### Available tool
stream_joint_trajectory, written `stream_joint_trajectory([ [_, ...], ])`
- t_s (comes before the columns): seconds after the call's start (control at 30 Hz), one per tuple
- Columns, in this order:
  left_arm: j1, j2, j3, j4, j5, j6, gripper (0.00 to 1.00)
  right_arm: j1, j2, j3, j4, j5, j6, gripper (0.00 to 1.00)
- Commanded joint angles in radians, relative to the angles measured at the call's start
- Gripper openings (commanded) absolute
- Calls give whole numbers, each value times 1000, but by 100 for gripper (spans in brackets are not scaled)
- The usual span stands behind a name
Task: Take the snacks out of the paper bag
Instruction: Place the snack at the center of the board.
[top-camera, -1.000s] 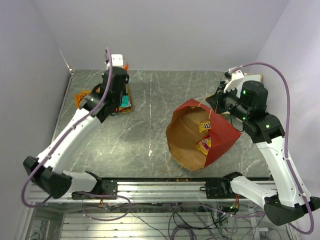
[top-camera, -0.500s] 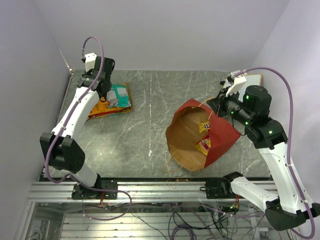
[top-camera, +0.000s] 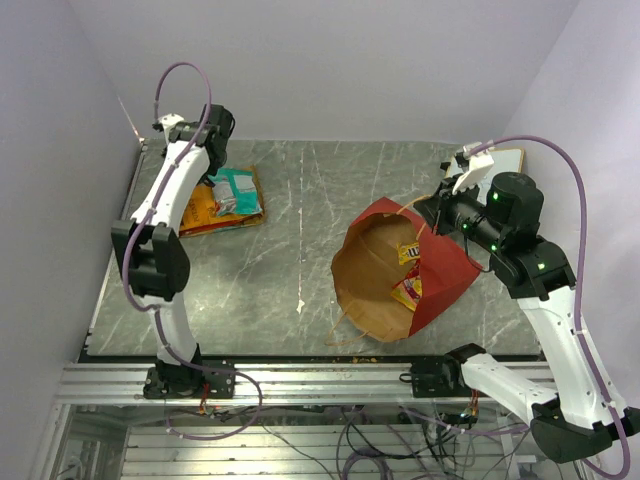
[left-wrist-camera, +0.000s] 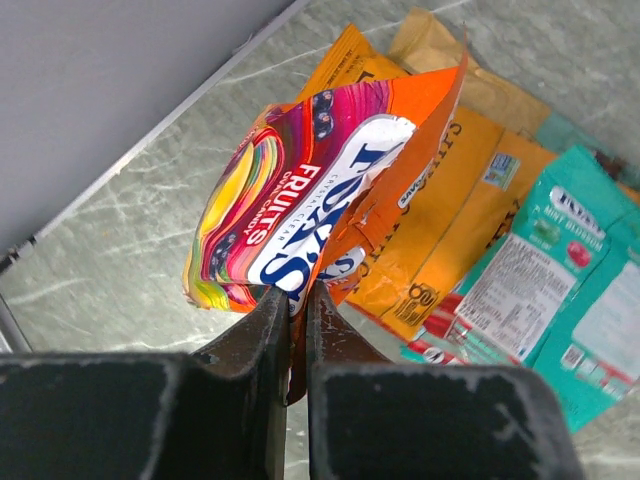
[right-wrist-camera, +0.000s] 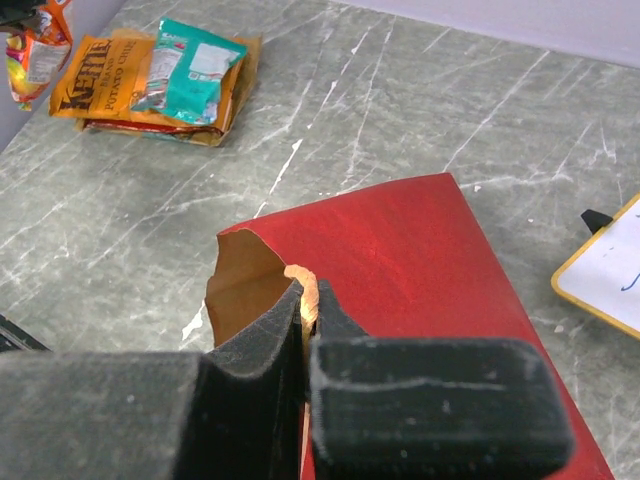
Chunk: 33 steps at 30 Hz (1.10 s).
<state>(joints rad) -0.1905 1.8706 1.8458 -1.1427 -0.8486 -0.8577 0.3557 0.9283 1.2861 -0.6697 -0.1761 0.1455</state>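
Note:
My left gripper (left-wrist-camera: 297, 300) is shut on a bright multicoloured candy packet (left-wrist-camera: 300, 200), held above the table's far left corner. Below it lie a flat orange chip bag (left-wrist-camera: 450, 220) and a teal packet (left-wrist-camera: 560, 290), the same chip bag (top-camera: 195, 212) and teal packet (top-camera: 238, 192) seen from above. The red paper bag (top-camera: 445, 275) lies on its side at the right, mouth facing the near left. A yellow packet (top-camera: 410, 252) and a red-and-yellow packet (top-camera: 407, 290) rest inside. My right gripper (right-wrist-camera: 308, 300) is shut on the bag's tan handle (right-wrist-camera: 312, 285), holding the rim up.
A white wood-framed board (top-camera: 505, 157) lies at the far right corner behind the right arm. The side wall and the table's raised metal edge (left-wrist-camera: 150, 130) run close beside the held candy packet. A loose tan handle (top-camera: 345, 325) trails from the bag mouth toward the front edge.
The left arm has moved a little to the left and down over the snack pile, carrying the candy packet. The right arm and bag have not moved.

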Motion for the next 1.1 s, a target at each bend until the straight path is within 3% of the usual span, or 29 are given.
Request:
stream_joint_trajectory([
  [0.0, 3, 125, 203, -327, -78, -308, 7, 4, -5, 2, 22, -1, 3, 0],
  [0.33, 3, 241, 327, -353, 77, -501, 7, 3, -4, -7, 29, -13, 15, 0],
  [0.53, 23, 334, 429, -353, 121, -537, 7, 3, -16, -13, 23, -1, 14, 0],
  [1.07, 54, 365, 397, -160, 223, -592, 7, 4, -29, -9, -3, 30, 12, 0],
])
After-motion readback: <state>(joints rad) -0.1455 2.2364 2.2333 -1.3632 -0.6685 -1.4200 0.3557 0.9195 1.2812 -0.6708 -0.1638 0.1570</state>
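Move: The left hand holds the orange fruit-candy bag just short and left of the snack pile. The orange pack it goes for lies about 5 cm ahead, 3 cm to its right and some 18 cm below. The teal pack on it is about 8 cm ahead and 9 cm right; the brown paper pack beneath centres 7 cm ahead and 5 cm right. From the right hand the orange pack is roughly 48 cm left and 21 cm ahead. Still pinching one end of the candy bag in nearly shut fingers, the left hand first sinks, then carries it forward and further down, some 6 cm each way, easing a little right to bring it over the orange pack beside the teal one. The wrist turns about 20 degrees counter-clockwise while the fingers tip to point more steeply down. ##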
